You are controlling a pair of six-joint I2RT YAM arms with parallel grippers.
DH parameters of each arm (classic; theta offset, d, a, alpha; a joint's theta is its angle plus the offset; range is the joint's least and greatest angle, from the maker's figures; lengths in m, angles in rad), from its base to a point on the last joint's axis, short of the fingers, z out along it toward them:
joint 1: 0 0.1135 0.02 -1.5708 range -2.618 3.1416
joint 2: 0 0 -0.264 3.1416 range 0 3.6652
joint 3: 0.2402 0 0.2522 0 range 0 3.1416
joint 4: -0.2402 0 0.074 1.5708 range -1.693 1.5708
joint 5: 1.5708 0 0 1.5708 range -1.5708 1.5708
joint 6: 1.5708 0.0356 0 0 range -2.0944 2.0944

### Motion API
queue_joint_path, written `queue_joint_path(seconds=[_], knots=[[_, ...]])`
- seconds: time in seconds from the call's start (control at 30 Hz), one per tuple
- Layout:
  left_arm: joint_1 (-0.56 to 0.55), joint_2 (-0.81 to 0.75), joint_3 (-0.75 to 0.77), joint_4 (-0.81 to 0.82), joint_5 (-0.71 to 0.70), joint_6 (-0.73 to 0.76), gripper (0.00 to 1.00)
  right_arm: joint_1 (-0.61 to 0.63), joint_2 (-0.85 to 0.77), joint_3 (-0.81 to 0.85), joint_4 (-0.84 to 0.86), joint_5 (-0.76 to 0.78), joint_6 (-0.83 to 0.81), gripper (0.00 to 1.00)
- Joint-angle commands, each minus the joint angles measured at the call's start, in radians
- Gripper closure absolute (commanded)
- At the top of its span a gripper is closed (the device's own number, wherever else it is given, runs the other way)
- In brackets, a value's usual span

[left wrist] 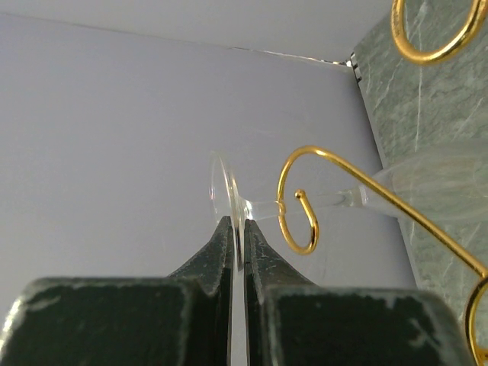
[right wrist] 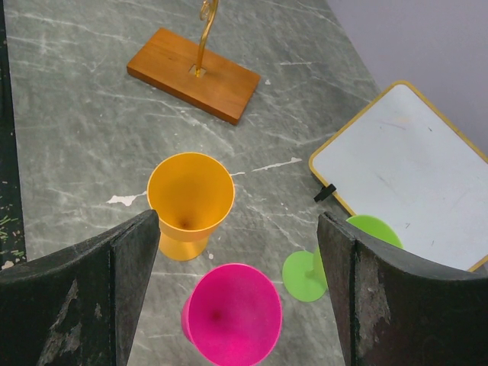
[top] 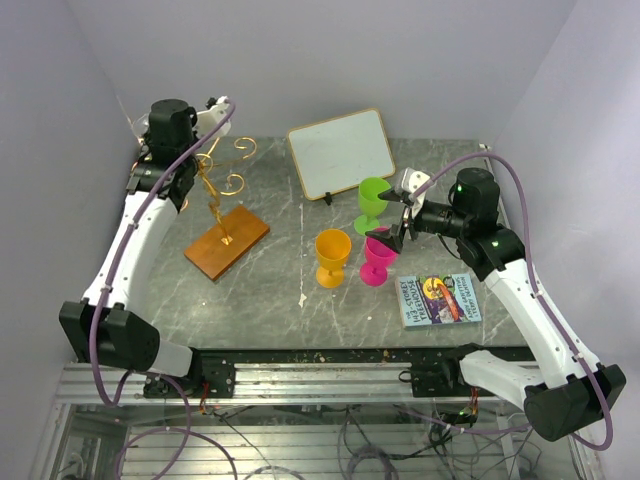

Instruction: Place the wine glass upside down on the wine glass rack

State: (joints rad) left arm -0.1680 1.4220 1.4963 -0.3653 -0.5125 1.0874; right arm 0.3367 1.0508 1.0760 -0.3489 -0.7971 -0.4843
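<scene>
The clear wine glass (left wrist: 335, 200) lies sideways in the left wrist view, foot towards the camera and bowl off to the right. My left gripper (left wrist: 238, 226) is shut on the rim of its foot. The stem crosses a curled gold arm (left wrist: 287, 177) of the wine glass rack (top: 227, 241); I cannot tell whether it rests in the curl. From above, my left gripper (top: 212, 113) is high at the rack's top, back left, and the glass itself is too faint to make out. My right gripper (top: 395, 225) hangs open over the coloured cups, holding nothing.
An orange cup (top: 332, 256), a pink cup (top: 378, 260) and a green cup (top: 372, 200) stand mid-table under the right gripper (right wrist: 238, 221). A whiteboard (top: 341, 150) leans at the back. A book (top: 440, 299) lies front right. Walls close in on the left and at the back.
</scene>
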Motion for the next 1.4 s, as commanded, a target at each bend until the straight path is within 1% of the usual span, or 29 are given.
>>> queue_joint_path(seconds=[0.0, 0.2, 0.6, 0.67, 0.87, 0.97, 1.07, 1.37], knots=[[0.007, -0.052, 0.014, -0.048, 0.035, -0.033, 0.90, -0.001, 0.003, -0.010, 0.011, -0.008, -0.008, 0.16], [0.007, -0.050, 0.006, -0.068, 0.061, -0.039, 0.89, -0.002, 0.002, -0.013, 0.013, -0.005, -0.008, 0.16], [-0.005, -0.049, -0.032, -0.068, 0.060, -0.052, 0.80, -0.003, -0.001, -0.018, 0.016, 0.004, -0.011, 0.15], [-0.007, -0.056, -0.045, -0.061, 0.059, -0.049, 0.77, -0.004, 0.000, -0.019, 0.018, 0.006, -0.011, 0.15], [-0.011, -0.071, -0.050, -0.065, 0.049, -0.063, 0.61, -0.003, -0.001, -0.022, 0.020, 0.009, -0.012, 0.15], [-0.013, -0.080, -0.045, -0.071, 0.048, -0.078, 0.56, -0.005, -0.001, -0.024, 0.022, 0.013, -0.013, 0.15], [-0.013, -0.092, -0.049, -0.080, 0.051, -0.082, 0.53, -0.007, -0.003, -0.026, 0.025, 0.011, -0.010, 0.15], [-0.018, -0.136, -0.074, -0.121, 0.053, -0.092, 0.52, -0.013, -0.003, -0.027, 0.029, 0.018, -0.009, 0.15]])
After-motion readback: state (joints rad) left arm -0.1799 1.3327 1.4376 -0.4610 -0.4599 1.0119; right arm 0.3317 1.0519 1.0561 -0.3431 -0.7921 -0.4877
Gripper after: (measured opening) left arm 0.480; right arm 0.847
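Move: The left gripper still pinches the rim of the upturned wine glass's foot, with the stem already inside the rack's far-left hook. That hook is some 3 cm ahead of the left hand and 4 cm below it, neither left nor right. The rack's hub lies about 3 cm back, 8 cm right and 5 cm down, and the far hook 5 cm ahead, 10 cm right and 5 cm down. From the right hand the far-left hook is roughly 17 cm ahead, 42 cm left and 3 cm up. Ease the left gripper back about 1 cm, then lower it some 2 cm so the pinched foot comes down towards the hook. Open the fingers to about half to let go of the rim, and draw back another 1.5 cm or so, away from the foot, keeping the wrist nearly as it is. ##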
